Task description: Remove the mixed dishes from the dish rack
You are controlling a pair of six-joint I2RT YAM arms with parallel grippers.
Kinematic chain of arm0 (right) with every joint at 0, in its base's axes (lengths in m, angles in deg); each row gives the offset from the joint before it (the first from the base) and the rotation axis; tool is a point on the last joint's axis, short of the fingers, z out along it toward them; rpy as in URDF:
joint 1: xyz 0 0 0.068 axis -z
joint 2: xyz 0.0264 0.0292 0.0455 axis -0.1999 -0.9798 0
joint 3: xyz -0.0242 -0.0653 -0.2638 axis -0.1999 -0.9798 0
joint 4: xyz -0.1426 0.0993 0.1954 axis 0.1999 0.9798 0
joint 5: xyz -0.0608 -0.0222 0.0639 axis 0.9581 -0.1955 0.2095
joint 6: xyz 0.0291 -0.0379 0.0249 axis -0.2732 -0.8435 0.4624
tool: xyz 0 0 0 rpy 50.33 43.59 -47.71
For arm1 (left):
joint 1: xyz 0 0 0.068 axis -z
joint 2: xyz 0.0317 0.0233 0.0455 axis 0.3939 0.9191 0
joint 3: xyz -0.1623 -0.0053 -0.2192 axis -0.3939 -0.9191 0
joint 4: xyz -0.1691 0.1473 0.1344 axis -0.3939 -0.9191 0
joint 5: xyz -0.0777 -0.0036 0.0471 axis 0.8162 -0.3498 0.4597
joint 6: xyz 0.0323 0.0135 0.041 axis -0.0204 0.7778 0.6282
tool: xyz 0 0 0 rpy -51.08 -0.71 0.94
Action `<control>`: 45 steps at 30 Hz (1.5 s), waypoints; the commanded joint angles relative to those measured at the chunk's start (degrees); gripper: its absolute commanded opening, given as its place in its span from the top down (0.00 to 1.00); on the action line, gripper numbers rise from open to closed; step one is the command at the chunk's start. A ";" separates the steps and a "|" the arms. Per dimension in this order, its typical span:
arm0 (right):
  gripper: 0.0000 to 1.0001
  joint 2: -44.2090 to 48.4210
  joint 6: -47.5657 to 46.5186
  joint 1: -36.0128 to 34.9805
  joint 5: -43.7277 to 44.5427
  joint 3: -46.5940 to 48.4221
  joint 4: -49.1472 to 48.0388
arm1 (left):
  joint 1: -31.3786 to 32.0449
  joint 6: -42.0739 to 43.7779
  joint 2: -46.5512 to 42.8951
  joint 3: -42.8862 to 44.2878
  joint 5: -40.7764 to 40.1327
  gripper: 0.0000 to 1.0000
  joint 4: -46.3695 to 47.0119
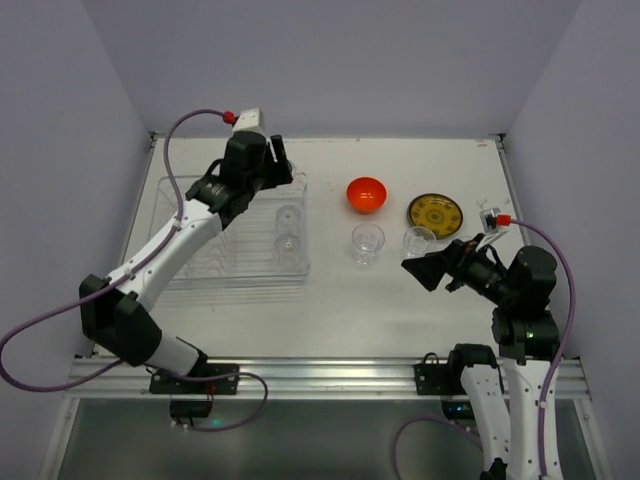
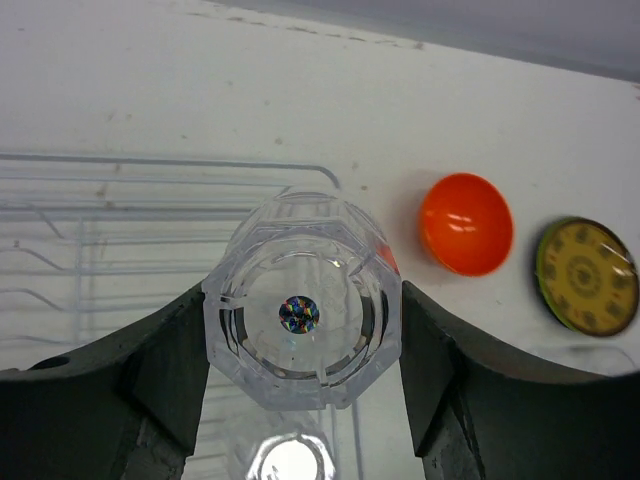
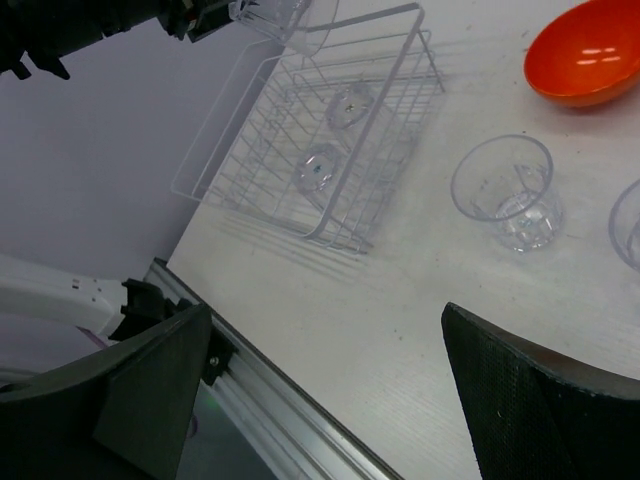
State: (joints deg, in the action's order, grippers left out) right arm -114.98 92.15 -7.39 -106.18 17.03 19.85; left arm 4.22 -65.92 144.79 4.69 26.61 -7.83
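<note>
My left gripper (image 2: 302,300) is shut on a clear drinking glass (image 2: 300,245), bottom towards the camera, held above the far right corner of the dish rack (image 1: 200,262). From above, this gripper (image 1: 276,163) hangs over the rack's back edge. Two more glasses (image 1: 288,216) (image 1: 288,243) lie in the rack's right side. Outside the rack on the table are two clear glasses (image 1: 367,243) (image 1: 418,240), the orange bowl (image 1: 367,194) and a yellow patterned plate (image 1: 435,212). My right gripper (image 1: 425,268) is open and empty, well above the table near those glasses.
The right wrist view shows the rack (image 3: 395,60), two glasses (image 3: 505,190) on the table, the bowl (image 3: 585,50) and the table's metal front rail (image 3: 290,410). Grey walls close in the table on three sides.
</note>
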 commanded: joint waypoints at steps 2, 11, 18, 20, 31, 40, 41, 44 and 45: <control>0.01 1.01 7.25 -0.19 -14.62 -3.85 -15.76 | 4.74 -0.05 -14.16 -7.16 15.69 1.00 12.80; 0.01 4.97 26.44 -11.24 -11.51 -14.59 -49.40 | 10.98 -33.24 -25.71 -35.90 50.27 1.00 59.47; 0.05 0.40 26.27 -17.15 -10.97 -14.15 -56.00 | 17.13 -44.42 -21.59 -40.13 48.43 1.00 72.81; 0.08 -0.74 25.12 -17.33 -11.06 -13.36 -56.00 | 18.72 -45.67 -20.53 -40.75 48.43 1.00 74.87; 0.48 -3.64 26.44 -20.74 -10.54 -12.74 -63.82 | 21.53 -45.95 -19.21 -44.62 42.72 1.00 73.38; 1.00 0.12 18.19 -22.60 -0.18 -10.20 -47.19 | 21.54 -36.74 -20.61 -40.14 41.32 0.24 63.46; 1.00 2.22 14.87 -22.51 2.10 -8.36 -43.47 | 21.54 -35.50 -21.14 -39.87 40.35 0.06 59.45; 1.00 3.29 9.41 -22.60 10.28 -4.32 -28.36 | 21.54 -29.52 -23.68 -38.13 32.92 0.00 48.22; 1.00 2.16 8.17 -22.51 13.69 -2.91 -20.39 | 21.54 -25.77 -25.60 -37.42 29.83 0.00 44.24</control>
State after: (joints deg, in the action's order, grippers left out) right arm -112.58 109.29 -29.82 -104.17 7.39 -18.51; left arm 25.64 -101.31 123.35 -36.62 64.73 49.63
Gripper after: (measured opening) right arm 0.049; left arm 0.995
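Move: The left hand already holds the clear cup; the right gripper it goes to waits about 25 cm back, 33 cm to the right and 2 cm higher. Below the left hand, a standing cup lies some 10 cm back and 20 cm right, the orange bowl 3 cm ahead and 19 cm right. From the open right hand, the held cup is about 25 cm ahead, 34 cm left and 2 cm lower; the standing cup is roughly 14 cm ahead, 8 cm left and 23 cm down. Swing the left gripper with the held cup back about 24 cm and right some 18 cm, away from the rack, rising 6 cm overall and turning clockwise so the cup's mouth faces the right hand. Meanwhile, raise the right gripper and bring it left about 7 cm each, slightly back, turning counter-clockwise with fingertips tilting up; close it to pinch the cup's rim wall, then open the left fingers to let go of the base end. ##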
